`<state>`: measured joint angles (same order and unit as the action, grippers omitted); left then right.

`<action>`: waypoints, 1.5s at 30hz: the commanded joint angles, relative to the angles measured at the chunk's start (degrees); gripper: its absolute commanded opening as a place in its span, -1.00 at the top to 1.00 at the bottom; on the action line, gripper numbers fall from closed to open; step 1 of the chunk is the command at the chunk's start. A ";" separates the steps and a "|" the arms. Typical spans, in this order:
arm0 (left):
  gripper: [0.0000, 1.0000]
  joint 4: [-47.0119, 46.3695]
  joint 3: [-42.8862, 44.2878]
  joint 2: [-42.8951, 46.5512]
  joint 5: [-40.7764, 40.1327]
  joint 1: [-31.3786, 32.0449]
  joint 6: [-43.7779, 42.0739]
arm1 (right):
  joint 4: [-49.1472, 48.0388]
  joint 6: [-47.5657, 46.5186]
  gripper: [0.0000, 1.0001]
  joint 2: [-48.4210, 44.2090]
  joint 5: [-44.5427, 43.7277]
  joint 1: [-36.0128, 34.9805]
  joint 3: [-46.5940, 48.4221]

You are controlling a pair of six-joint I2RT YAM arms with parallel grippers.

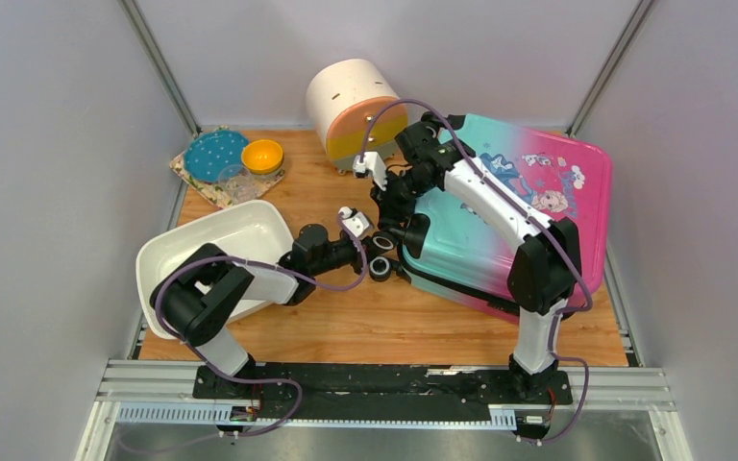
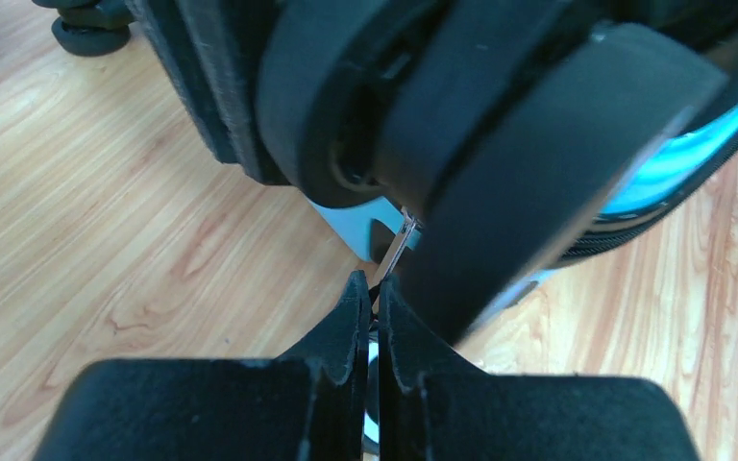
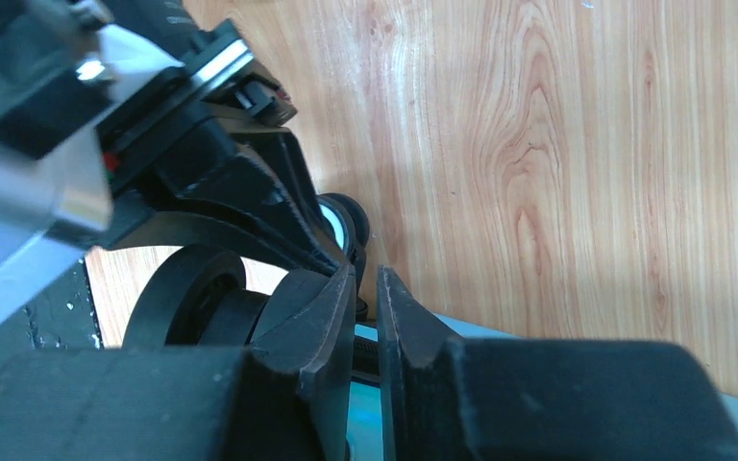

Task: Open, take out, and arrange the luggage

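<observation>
The luggage (image 1: 528, 206), a pink-to-teal hard-shell suitcase with a princess print, lies flat and closed on the right of the wooden table. Its black wheels (image 1: 381, 268) are at its near-left corner. My left gripper (image 1: 377, 254) is at that corner. In the left wrist view it (image 2: 370, 283) is shut on a thin silver zipper pull (image 2: 396, 248) beside a wheel (image 2: 538, 144). My right gripper (image 1: 399, 233) reaches over the case to the same edge. In the right wrist view it (image 3: 365, 279) is shut to a narrow slit over the zip, beside a wheel (image 3: 183, 288); nothing shows between the jaws.
A white basin (image 1: 213, 252) sits at the left under my left arm. A round cream drawer cabinet (image 1: 356, 113) stands at the back centre. A teal plate (image 1: 213, 154) and yellow bowl (image 1: 262, 156) rest on a patterned mat at the back left. Walls close in on both sides.
</observation>
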<state>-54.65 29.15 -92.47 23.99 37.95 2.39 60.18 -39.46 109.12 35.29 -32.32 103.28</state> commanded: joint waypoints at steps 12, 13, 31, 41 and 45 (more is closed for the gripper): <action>1.00 5.17 -3.02 5.08 -5.10 -5.08 3.85 | 22.61 -2.37 0.70 -9.18 9.01 -2.04 -13.45; 1.00 5.34 -3.83 5.97 -5.00 -5.00 3.41 | 22.61 -2.37 0.71 -10.06 9.36 -3.09 -14.33; 0.31 6.22 -8.05 10.81 11.94 -5.08 -9.13 | -7.35 31.47 -0.14 -6.48 -10.64 17.19 18.17; -0.35 -2.72 -7.35 7.92 27.85 -5.00 -14.88 | -18.78 33.13 -0.16 3.89 -30.62 18.08 22.04; -0.39 -4.76 -4.28 4.05 30.67 -3.94 -13.65 | -21.15 32.52 -0.16 8.11 -33.96 18.17 23.10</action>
<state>-53.08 21.19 -85.71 47.72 33.06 -10.52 44.71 -7.90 115.31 8.21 -14.02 122.89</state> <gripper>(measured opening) 0.689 0.581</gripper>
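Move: Beside the right hand stands the luggage's upper near wheel mount, about 2 cm back, 4 cm to the right and slightly lower; the upper far wheel mount is some 20 cm ahead and 9 cm right, with the drawer box 22 cm ahead, 6 cm left and lower. Already pinched in the left fingertips is the zip pull, 1 cm to their right. From there the upper near mount lies 6 cm right, 1 cm ahead, and the lower near wheel 5 cm back, lower. Pushing back on the near wheel mount, the right hand drags the luggage about 9 cm towards the base, then lifts off and sweeps some 30 cm forward and to the right over the case, rising then sinking towards its far wheel corner, turning clockwise nearly 60 degrees and opening. The left hand, at first tugging the zip pull with small shifts forward and back, goes left and down, opens wide free of the pull and withdraws back, turning clockwise. ##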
